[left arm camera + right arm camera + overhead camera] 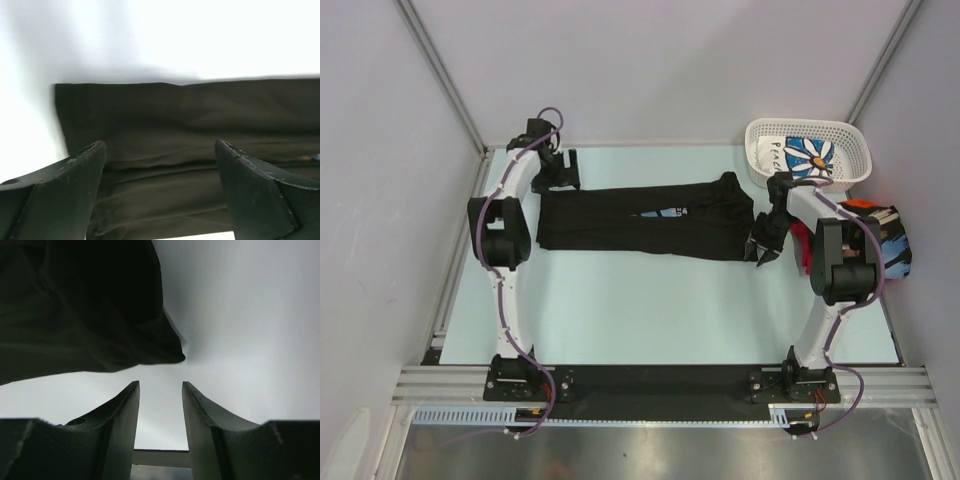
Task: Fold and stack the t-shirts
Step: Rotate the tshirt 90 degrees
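Observation:
A black t-shirt (645,222) lies folded into a long strip across the middle of the table, with a little light-blue print showing on top. My left gripper (560,182) hangs open at the strip's far left corner. In the left wrist view the fingers (75,190) stand wide apart over the dark cloth (190,125), with nothing between them. My right gripper (763,248) sits just off the strip's right end. Its jaws (160,385) are open and empty, and the shirt's edge (90,315) lies just ahead of them to the upper left.
A white lattice basket (850,140) at the back right holds a white t-shirt with a blue daisy print (810,155). A red t-shirt (860,205) and a black printed t-shirt (895,245) lie piled at the right edge, behind the right arm.

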Robot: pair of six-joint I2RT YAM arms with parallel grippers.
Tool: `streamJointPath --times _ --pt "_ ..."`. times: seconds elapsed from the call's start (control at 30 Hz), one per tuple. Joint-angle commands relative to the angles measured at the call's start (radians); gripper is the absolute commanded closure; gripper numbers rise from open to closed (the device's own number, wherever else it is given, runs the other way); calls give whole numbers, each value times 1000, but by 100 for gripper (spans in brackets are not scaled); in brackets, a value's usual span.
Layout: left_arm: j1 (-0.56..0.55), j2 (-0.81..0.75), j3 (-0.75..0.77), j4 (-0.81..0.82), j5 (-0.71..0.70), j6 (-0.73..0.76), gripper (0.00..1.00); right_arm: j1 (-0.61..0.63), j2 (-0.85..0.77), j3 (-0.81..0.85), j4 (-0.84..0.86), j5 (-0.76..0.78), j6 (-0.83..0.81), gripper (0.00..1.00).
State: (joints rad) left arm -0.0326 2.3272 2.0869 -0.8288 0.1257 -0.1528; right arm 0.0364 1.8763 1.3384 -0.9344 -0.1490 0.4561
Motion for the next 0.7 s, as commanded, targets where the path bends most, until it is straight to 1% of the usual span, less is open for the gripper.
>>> streamJointPath --times 0.0,0.07,0.1,0.13,0.27,0.3,0.4,0.6,0.67 --pt "26 6 59 -39 -158 -5 2 17 55 41 13 -34 19 55" --pt "30 11 70 -46 -201 -10 2 22 89 62 11 -43 18 55" --pt "66 21 76 -64 -218 -13 1 25 98 70 11 -44 16 55" --pt "74 24 79 -69 -222 -14 1 29 115 76 11 -47 16 55" --pt "103 47 79 -87 -201 -13 3 39 148 113 11 -52 15 55" --pt "109 55 82 -102 -202 -10 5 39 158 126 9 -54 15 56" --pt "112 84 88 -127 -210 -13 6 42 184 165 3 -61 16 56" --pt "114 121 85 -132 -149 -39 3 49 218 222 -17 -55 7 57" --pt "114 133 82 -130 -103 -48 3 49 225 235 -20 -55 3 57"
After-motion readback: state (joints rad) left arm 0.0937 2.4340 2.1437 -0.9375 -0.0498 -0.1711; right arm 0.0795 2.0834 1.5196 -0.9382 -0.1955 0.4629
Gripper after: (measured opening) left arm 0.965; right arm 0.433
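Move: Some 7 cm to the left hand's left, about level fore and aft and 6 cm below it, lies the t-shirt's far-left corner; the shirt's blue print is roughly 33 cm to that hand's right and 9 cm nearer the base. The shirt's near-right corner is about 2 cm ahead of the right hand, 1 cm to its left and 3 cm below; from that hand the white basket stands roughly 31 cm ahead and 15 cm right, the folded shirts 28 cm right and 5 cm ahead. Sweeping left about 10 cm over the shirt's far-left corner, the left hand then sinks some 4.5 cm and draws slightly back, its wide-open fingers coming to straddle the shirt's left edge. The right hand drops 2.5 cm beside the near-right corner, then drives forward nearly 4 cm and somewhat left along the table, half-open fingertips sliding under the hem. ##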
